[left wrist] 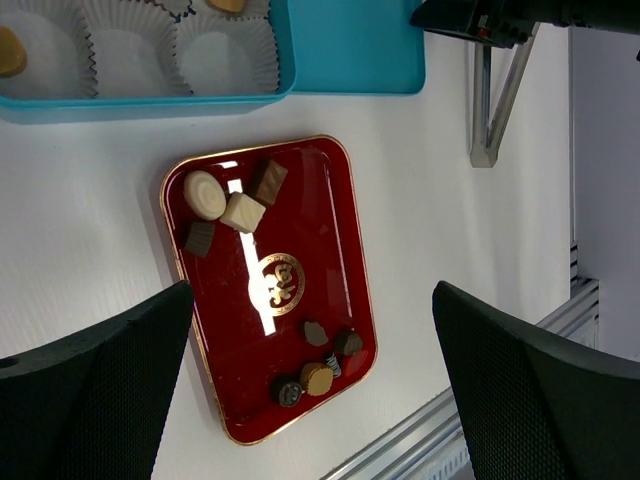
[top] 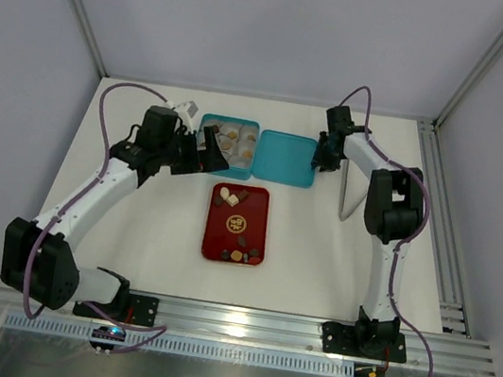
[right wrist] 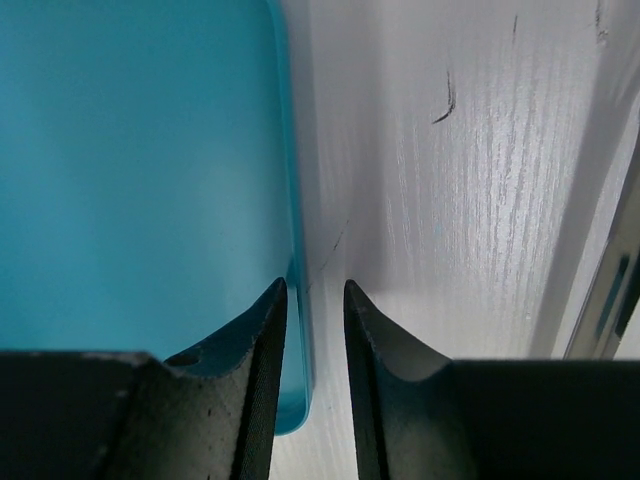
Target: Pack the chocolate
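Observation:
Several pieces of chocolate (left wrist: 243,212) lie on a red tray (left wrist: 300,180), one cluster at its far end and another (left wrist: 316,378) at its near end. The tray (top: 235,234) sits mid-table. Behind it stands a teal box (top: 249,147) of white paper cups (left wrist: 222,52), a few with sweets in them (top: 228,137). My left gripper (left wrist: 310,400) hovers above the tray, open wide and empty; from above it (top: 202,152) is at the box's near edge. The teal lid (top: 289,147) lies to the right of the box. My right gripper (right wrist: 315,300) straddles the lid's right rim (right wrist: 298,330), jaws narrowly apart, a gap still showing beside the rim.
A pair of metal tongs (top: 356,191) lies right of the lid, beside the right arm. An aluminium rail (top: 240,321) runs along the near table edge. White walls and frame posts close in the back and sides.

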`<control>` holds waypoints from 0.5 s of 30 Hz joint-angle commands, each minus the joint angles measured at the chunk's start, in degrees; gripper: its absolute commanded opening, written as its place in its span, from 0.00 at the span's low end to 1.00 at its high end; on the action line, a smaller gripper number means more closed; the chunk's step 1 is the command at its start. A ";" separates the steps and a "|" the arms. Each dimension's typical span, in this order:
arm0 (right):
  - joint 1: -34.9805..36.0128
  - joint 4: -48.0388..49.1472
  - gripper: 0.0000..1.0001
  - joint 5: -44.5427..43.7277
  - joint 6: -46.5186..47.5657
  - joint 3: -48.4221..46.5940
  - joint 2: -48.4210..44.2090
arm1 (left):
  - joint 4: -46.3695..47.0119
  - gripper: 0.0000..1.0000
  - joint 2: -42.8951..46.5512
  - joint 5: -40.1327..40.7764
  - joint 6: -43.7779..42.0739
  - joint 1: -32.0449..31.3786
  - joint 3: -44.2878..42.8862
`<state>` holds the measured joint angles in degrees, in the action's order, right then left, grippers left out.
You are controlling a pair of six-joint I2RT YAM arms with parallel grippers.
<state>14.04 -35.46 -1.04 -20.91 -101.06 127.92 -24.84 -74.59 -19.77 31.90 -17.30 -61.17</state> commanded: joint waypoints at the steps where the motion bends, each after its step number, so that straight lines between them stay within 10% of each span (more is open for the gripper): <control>1: 0.28 1.10 0.31 0.34 1.30 -2.04 0.40 | 4.45 1.00 -2.83 -2.03 1.14 -0.98 -3.69; 15: 0.20 0.04 0.04 -0.81 2.36 -3.27 0.41 | 8.14 0.94 -22.59 -4.40 3.52 -5.55 -18.71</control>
<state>14.09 -34.79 -0.82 -19.40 -102.65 129.27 -19.92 -94.35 -22.20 34.59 -21.85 -75.11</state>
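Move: The lid's middle lies some 18 cm right of the left hand, 11 cm ahead and 18 cm below; the box sits straight ahead about 11 cm, and the red tray 11 cm back, 7 cm right. From the right hand, already down at the lid's right rim, the lid's middle is level and 8 cm left; the box's middle is 24 cm left, the metal bracket 10 cm right, 4 cm back. Right fingers close on the lid's right rim; left hand, open, sweeps about 9 cm forward-right towards the lid. ##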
